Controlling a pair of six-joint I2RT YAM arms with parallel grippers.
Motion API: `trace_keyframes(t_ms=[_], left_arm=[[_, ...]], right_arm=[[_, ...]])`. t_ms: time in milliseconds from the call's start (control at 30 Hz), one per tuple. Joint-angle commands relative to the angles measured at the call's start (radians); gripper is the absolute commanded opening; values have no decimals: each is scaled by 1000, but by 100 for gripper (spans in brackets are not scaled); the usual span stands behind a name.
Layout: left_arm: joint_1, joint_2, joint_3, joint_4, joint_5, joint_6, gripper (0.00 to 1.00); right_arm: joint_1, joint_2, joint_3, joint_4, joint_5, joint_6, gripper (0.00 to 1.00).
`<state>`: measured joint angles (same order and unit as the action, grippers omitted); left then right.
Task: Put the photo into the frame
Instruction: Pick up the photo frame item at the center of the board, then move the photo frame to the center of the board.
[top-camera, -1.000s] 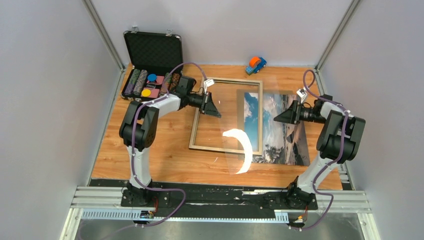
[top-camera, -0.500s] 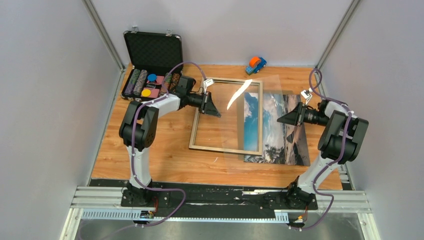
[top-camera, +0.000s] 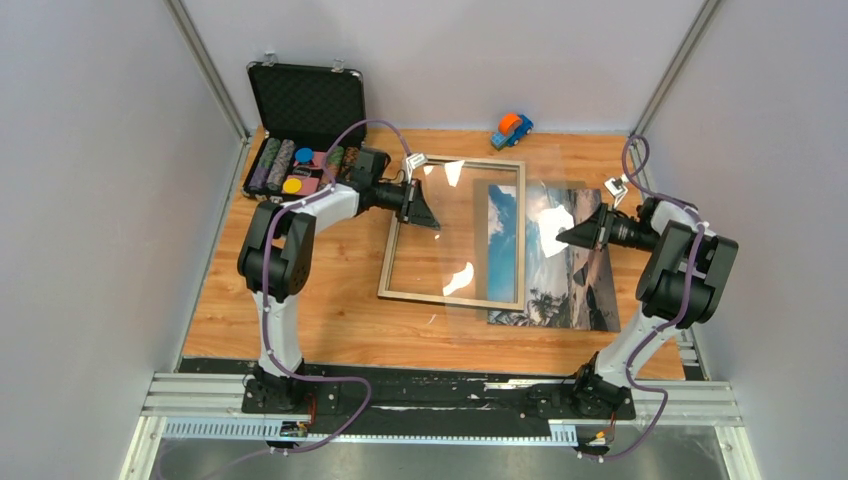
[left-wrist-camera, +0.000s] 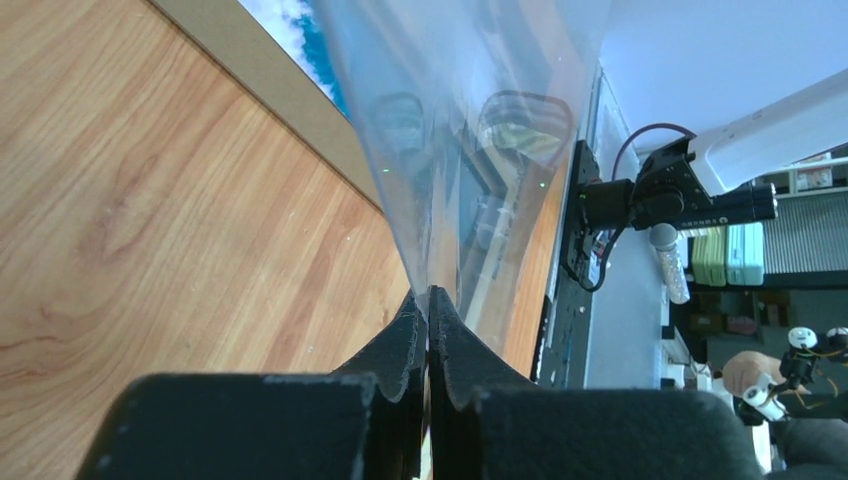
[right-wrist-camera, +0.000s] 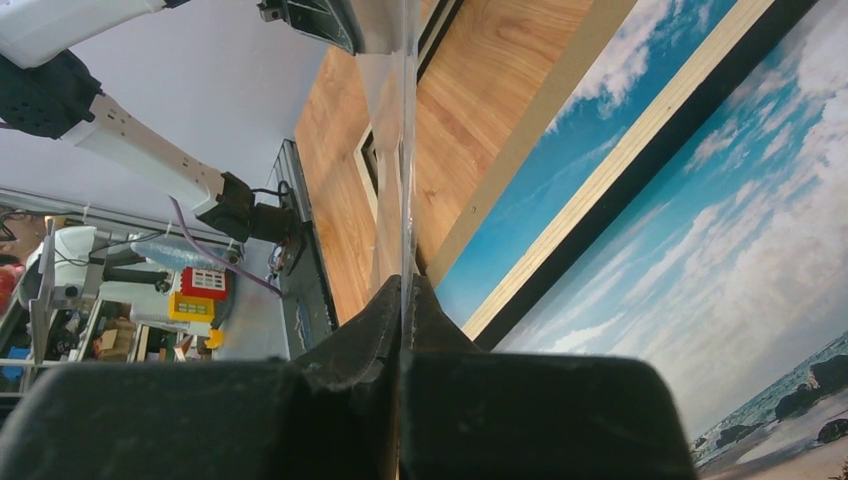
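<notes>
The pale wood frame lies flat mid-table, its right rail resting across the left part of the beach photo, which also fills the right part of the right wrist view. A clear pane hangs above both, held at its two ends. At its left edge my left gripper is shut on it, seen edge-on between the fingertips. My right gripper is shut on the pane's right edge, over the photo.
An open black case of coloured chips sits at the back left beside the left arm. A small toy car stands at the back edge. Grey walls enclose the table on three sides.
The right gripper's jaws have shut on the pane's right edge. The pane, earlier tilted with a large glare, has flattened out over the frame and photo. The left arm has hardly moved.
</notes>
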<state>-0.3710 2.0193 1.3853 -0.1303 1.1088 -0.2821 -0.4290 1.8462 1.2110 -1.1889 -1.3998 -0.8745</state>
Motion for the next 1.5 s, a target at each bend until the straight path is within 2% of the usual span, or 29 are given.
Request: trace_keyframes(t_ms=[0, 133, 367, 500, 567, 767, 867, 1233, 1400, 1467], left_arm=[[4, 8, 58, -3, -18, 25, 5], [4, 17, 79, -33, -43, 33, 25], [18, 19, 106, -107, -136, 41, 69], [41, 6, 107, -137, -176, 45, 90], [56, 0, 105, -154, -195, 51, 95], [86, -19, 99, -214, -246, 79, 99], [101, -38, 83, -219, -279, 74, 100], [119, -164, 16, -268, -575, 134, 100], [121, -184, -7, -288, -673, 156, 100], [120, -184, -17, -290, -679, 155, 100]], right_arm=[[-3, -38, 37, -20, -71, -53, 0], [-5, -36, 53, -18, -92, -6, 0], [-8, -21, 76, 41, -146, 140, 0], [-3, -55, 43, 207, -113, 341, 0], [4, -86, 12, 324, -78, 453, 0], [20, -88, 12, 441, -70, 624, 0], [25, -109, -42, 600, -47, 786, 0], [69, -169, -131, 999, 23, 1292, 0], [99, -186, -200, 1175, 48, 1465, 0], [103, -193, -216, 1179, 63, 1480, 0]])
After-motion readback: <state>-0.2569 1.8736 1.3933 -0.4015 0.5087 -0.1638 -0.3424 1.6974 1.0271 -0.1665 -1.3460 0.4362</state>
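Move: Pinched between the two closed hands, the clear sheet has its middle about 14 cm to the left hand's right and 14 cm to the right hand's left, sagging some 2 cm. The frame's left bar lies roughly 10 cm left, 6 cm ahead and 12 cm below the left hand. The wooden frame's middle is about 25 cm left, 8 cm ahead and 14 cm below the right hand. The photo is right under that hand, about 2 cm ahead and 14 cm down. Opening wide, the left hand lets go of the sheet's left edge, eases forward, then swings left about 11 cm to the frame's left bar, dipping nearly 4 cm and partly rising again; its fingers tip down and turn counter-clockwise, nearly 30 degrees each. The right hand keeps its pinch, rising 2–3 cm and going forward about 5 cm while its wrist turns some 15–20 degrees. ##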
